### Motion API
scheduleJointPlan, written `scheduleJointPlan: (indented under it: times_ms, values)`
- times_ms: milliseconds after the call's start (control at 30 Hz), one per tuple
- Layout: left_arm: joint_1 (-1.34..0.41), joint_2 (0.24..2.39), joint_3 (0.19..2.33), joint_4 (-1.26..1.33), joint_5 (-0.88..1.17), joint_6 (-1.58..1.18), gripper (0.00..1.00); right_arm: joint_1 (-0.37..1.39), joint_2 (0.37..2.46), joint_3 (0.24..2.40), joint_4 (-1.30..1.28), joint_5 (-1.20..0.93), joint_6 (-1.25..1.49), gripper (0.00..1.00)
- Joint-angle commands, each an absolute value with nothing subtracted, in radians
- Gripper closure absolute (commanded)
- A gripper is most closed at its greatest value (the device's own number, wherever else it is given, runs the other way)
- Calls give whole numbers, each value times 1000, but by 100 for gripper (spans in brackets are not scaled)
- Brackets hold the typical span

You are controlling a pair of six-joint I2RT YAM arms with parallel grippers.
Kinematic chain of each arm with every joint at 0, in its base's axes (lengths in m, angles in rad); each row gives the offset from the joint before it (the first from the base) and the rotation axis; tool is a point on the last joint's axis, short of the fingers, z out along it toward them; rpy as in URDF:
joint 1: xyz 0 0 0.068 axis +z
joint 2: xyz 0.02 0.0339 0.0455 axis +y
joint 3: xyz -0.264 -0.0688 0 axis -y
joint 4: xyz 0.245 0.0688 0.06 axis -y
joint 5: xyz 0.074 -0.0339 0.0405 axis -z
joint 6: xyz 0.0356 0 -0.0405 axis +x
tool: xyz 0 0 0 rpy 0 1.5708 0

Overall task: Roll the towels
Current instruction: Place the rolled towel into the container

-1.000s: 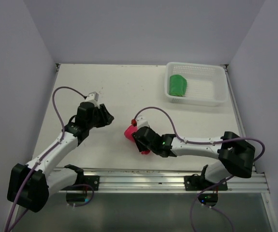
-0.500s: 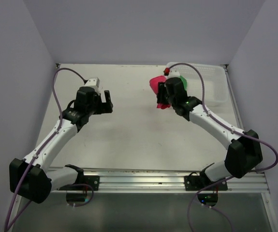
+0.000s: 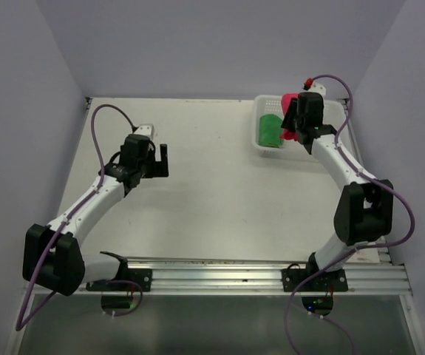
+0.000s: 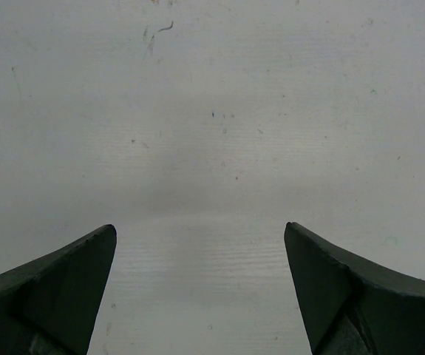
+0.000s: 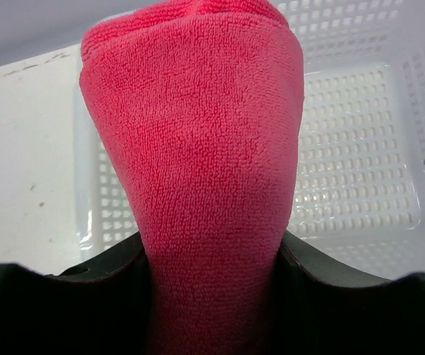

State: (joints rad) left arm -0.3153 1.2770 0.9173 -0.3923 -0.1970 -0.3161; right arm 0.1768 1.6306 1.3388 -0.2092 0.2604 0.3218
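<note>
A rolled pink-red towel [image 5: 197, 170] fills the right wrist view, squeezed between both dark fingers of my right gripper [image 5: 211, 255], which is shut on it. From above, that gripper [image 3: 292, 127] holds the pink-red towel [image 3: 288, 103] over the white mesh basket [image 3: 312, 148] at the back right. The rolled green towel [image 3: 271, 130] lies inside the basket at its left end. My left gripper [image 3: 160, 160] hangs open over bare tabletop left of centre; its wrist view shows both fingertips [image 4: 64, 274] wide apart with nothing between them.
The basket's perforated floor [image 5: 352, 148] shows behind the pink-red towel. White walls close in the table on the left, back and right. A metal rail [image 3: 219, 270] runs along the near edge by both arm bases.
My right arm has swung from near the front centre to the back right, carrying the pink-red towel over the basket. My left gripper's jaws have opened wide and it shifted slightly.
</note>
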Motion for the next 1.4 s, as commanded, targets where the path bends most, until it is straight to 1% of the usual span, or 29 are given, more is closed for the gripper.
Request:
scheduleJointPlan:
  times_ms: [0,267,500,633,733,767,867,900,1000,1033,1133,1333,1367]
  values:
    - [-307,1262,905,-316,-147,-258,0,129,1681,1387,-123,235,354,99]
    - [-301,1282,908,-308,-150,-258,0,69,1839,1410,-35,212,347,99]
    - [-275,1305,920,-310,-143,-258,0,32,1992,1508,-66,160,347,97]
    - [-264,1312,922,-310,-129,-258,0,28,2034,1514,-106,172,353,94]
    - [-258,1316,923,-308,-114,-259,0,25,2057,1516,-139,201,353,85]
    - [-256,1322,923,-310,-97,-259,0,25,2065,1525,-146,199,348,75]
    - [-256,1335,927,-311,-74,-258,0,23,2094,1543,-187,198,344,59]
    - [-256,1336,930,-314,-72,-258,0,25,2098,1549,-192,198,342,51]
    - [-255,1338,930,-316,-63,-258,0,25,2108,1555,-207,199,344,43]
    - [-255,1338,930,-318,-61,-258,0,25,2109,1560,-218,201,347,39]
    - [-253,1341,930,-316,-51,-259,0,25,2114,1571,-230,193,348,33]
    - [-252,1344,931,-319,-37,-261,0,25,2105,1589,-255,187,351,27]
    - [-252,1344,930,-318,-32,-262,0,23,2100,1594,-255,186,350,25]
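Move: The rolled red towel, already in the right hand's grip, is bound for the container, whose middle lies about 9 cm ahead of that hand, 9 cm to its right and some 17 cm below. The green towel in the container sits about 8 cm ahead, 3 cm left and 17 cm below the right hand. From the left hand the container is roughly 23 cm ahead, 56 cm to the right and 10 cm lower. The red towel is lowered about 16 cm into the container by the right hand, which also slides some 6 cm forward and 6 cm right, to the clear floor just right of the green towel, fingers tipping about 15 degrees farther down. There the hand stops and the fingers open partway, easing their squeeze. The open left hand sinks about 2 cm over bare table. ##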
